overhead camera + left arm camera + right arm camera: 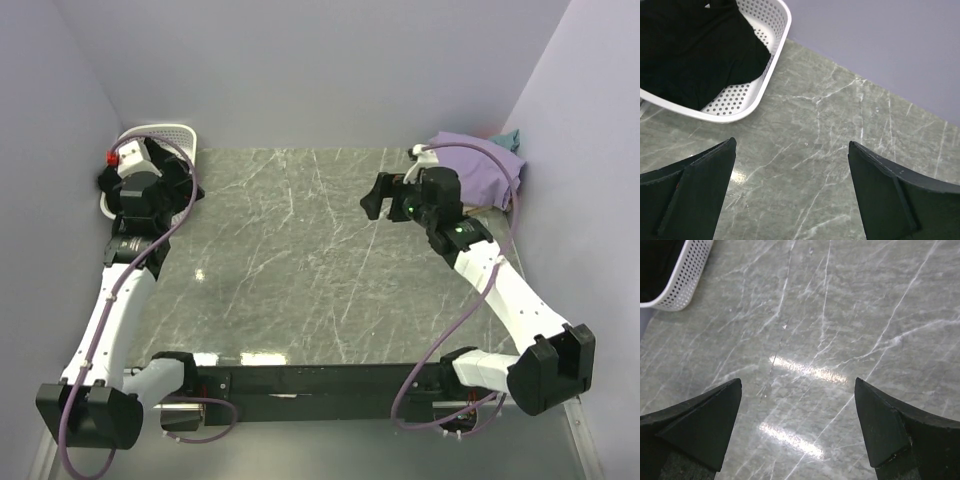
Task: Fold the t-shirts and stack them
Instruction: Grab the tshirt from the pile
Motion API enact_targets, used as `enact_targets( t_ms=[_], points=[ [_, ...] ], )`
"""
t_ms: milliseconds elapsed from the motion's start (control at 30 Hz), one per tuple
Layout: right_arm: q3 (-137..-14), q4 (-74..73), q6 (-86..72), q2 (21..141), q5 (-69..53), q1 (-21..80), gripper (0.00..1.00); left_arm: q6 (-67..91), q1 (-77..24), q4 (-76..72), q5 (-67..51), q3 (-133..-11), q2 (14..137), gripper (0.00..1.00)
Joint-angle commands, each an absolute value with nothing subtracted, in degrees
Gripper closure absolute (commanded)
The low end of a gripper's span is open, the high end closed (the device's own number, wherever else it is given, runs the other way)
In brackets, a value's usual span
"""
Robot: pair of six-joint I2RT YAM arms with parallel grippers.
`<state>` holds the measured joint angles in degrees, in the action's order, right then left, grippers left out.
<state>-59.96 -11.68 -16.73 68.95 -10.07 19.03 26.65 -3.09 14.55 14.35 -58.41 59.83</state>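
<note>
A black t-shirt (pixel 690 50) lies bunched inside the white perforated basket (pixel 775 40) at the table's back left corner. Its print does not show. A lavender t-shirt (pixel 482 165) is heaped at the back right corner, with a bit of a teal one (pixel 511 138) behind it. My left gripper (pixel 791 145) hangs open over the basket, holding nothing. Out over the marble in front of the lavender heap, my right gripper (pixel 797 382) also stands open and holds nothing. In the top view the left gripper (pixel 165 182) covers most of the basket (pixel 160 133), and the right gripper (pixel 378 198) points left.
The grey marble tabletop (pixel 290 260) stretches between the arms. Lavender walls close in the back and both sides. The basket's corner (pixel 685 275) shows at the upper left of the right wrist view. Purple cables trail along both arms.
</note>
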Motion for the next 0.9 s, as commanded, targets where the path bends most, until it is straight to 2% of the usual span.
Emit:
enact_targets(
  t_ms=[0, 167, 333, 400, 500, 600, 867],
  points=[
    [-61.97, -9.85, -18.01, 69.0, -2.13, 22.67, 0.0, 24.36, -2.9, 13.71, 10.39, -60.21, 55.73, 0.0],
    [-56.25, -2.47, -26.98, 67.85, -0.09, 22.68, 0.0, 27.59, -2.81, 14.33, 15.37, -59.94, 54.84, 0.01],
    [-63.88, -7.73, -24.53, 75.66, -6.66, 23.11, 0.0, 31.8, -2.64, 12.13, 26.78, -57.4, 56.33, 0.01],
    [-65.47, -8.09, -22.07, 78.3, -11.14, 23.29, 0.0, 32.96, -1.94, 13.01, 29.71, -58.35, 60.45, 0.0],
    [-62.95, -4.51, -22.94, 79.01, -13.88, 23.47, 0.0, 31.82, -0.18, 17.98, 27.33, -63.88, 70.63, 0.01],
    [-62.14, -2.29, -23.29, 80.06, -16.34, 23.47, 0.0, 33.83, 1.58, 24.41, 29.26, -74.66, 83.46, 0.01],
    [-67.76, -5.28, -19.43, 85.16, -21.27, 23.47, 0.0, 36.12, 7.11, 26.89, 32.43, -94.28, 109.56, 0.01]
  ],
)
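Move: The pile of black t-shirts lies ahead of the left hand, about 15 cm farther out and 8 cm to its left, some 23 cm below it. The white basket holding the pile has its middle at nearly the same spot, about 14 cm ahead and 8 cm left. From the right hand the black t-shirts are about 15 cm ahead, roughly 44 cm to the left and 20 cm below. Up and slightly back at first, by only a couple of centimetres, the left hand then swings down, forward and left towards the black t-shirts in the basket, ending about 12 cm lower and farther out, turning counter-clockwise and tipping down some 25 degrees each, fingers staying wide open. The right hand, empty and open, drifts left and down over bare table. ##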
